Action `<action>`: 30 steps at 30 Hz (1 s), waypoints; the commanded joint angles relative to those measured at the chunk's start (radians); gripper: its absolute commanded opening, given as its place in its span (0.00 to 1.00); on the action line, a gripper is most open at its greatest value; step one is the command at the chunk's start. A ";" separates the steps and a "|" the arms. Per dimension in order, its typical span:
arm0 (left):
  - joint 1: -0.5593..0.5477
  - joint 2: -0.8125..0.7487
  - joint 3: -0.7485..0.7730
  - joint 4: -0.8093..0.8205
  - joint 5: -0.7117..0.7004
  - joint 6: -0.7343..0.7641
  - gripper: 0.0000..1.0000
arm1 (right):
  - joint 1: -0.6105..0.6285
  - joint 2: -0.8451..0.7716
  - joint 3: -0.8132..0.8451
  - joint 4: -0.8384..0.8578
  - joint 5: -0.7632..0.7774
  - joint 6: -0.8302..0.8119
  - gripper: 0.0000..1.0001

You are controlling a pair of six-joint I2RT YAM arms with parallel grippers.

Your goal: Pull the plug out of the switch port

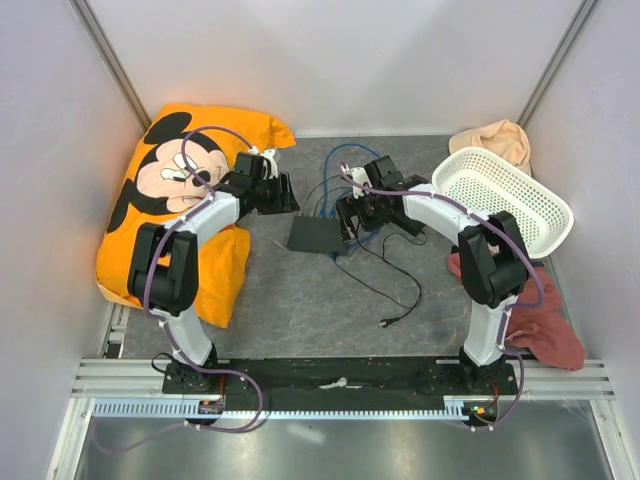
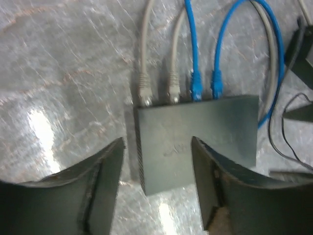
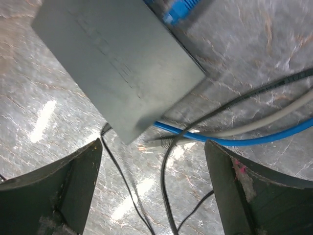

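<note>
The switch [image 1: 314, 235] is a flat black box on the grey table. In the left wrist view [image 2: 195, 142], two grey plugs [image 2: 145, 90] and two blue plugs [image 2: 196, 87] sit in ports along its far edge. My left gripper [image 1: 285, 195] is open and empty, just left of the switch; its jaws [image 2: 156, 166] hover by the switch's far-left corner. My right gripper [image 1: 350, 215] is open and empty, just right of the switch. In the right wrist view its jaws [image 3: 154, 161] hang above loose cables beside the switch [image 3: 117, 63], with one blue plug [image 3: 177, 12] at the top.
A blue cable [image 3: 254, 141], a grey cable and thin black cords cross the table right of the switch. A black cord ends at a plug [image 1: 385, 322]. An orange Mickey cloth [image 1: 185, 200] lies at left, and a white basket [image 1: 505, 195] and a red cloth [image 1: 545, 325] at right.
</note>
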 commanded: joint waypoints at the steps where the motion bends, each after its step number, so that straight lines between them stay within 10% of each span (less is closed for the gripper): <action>1: 0.012 0.043 0.066 -0.046 -0.017 0.015 0.51 | 0.023 -0.074 0.069 0.019 0.064 -0.015 0.90; 11: 0.018 0.052 0.016 -0.035 0.010 0.010 0.07 | 0.066 -0.068 0.100 0.017 -0.002 -0.036 0.79; 16: 0.018 0.054 -0.030 -0.021 0.058 0.004 0.02 | 0.067 0.028 0.172 0.028 -0.062 -0.024 0.00; 30: 0.008 0.020 -0.147 0.057 -0.009 0.027 0.02 | 0.066 0.055 0.144 -0.009 0.150 -0.035 0.00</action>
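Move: From the right hand, the rightmost blue plug is about 7 cm ahead, 4 cm left and 6 cm down; the second blue plug is about 2 cm farther left. The switch's middle is some 6 cm left, 2 cm ahead and 6 cm below that hand. From the left hand the switch's middle is about 3 cm back, 5 cm right and 8 cm down, the leftmost grey plug roughly 3 cm straight ahead and equally low. Down and back, then slightly outward, the left hand sinks about 6 cm to just beside the switch's left side, its fingers shutting empty and tipping some 10 degrees steeper. The right hand first rises nearly 6 cm while drifting left, shuts its empty fingers, then swings forward and sinks about 4 cm to hover over the switch's right part, horizontally nearer the blue plugs. ##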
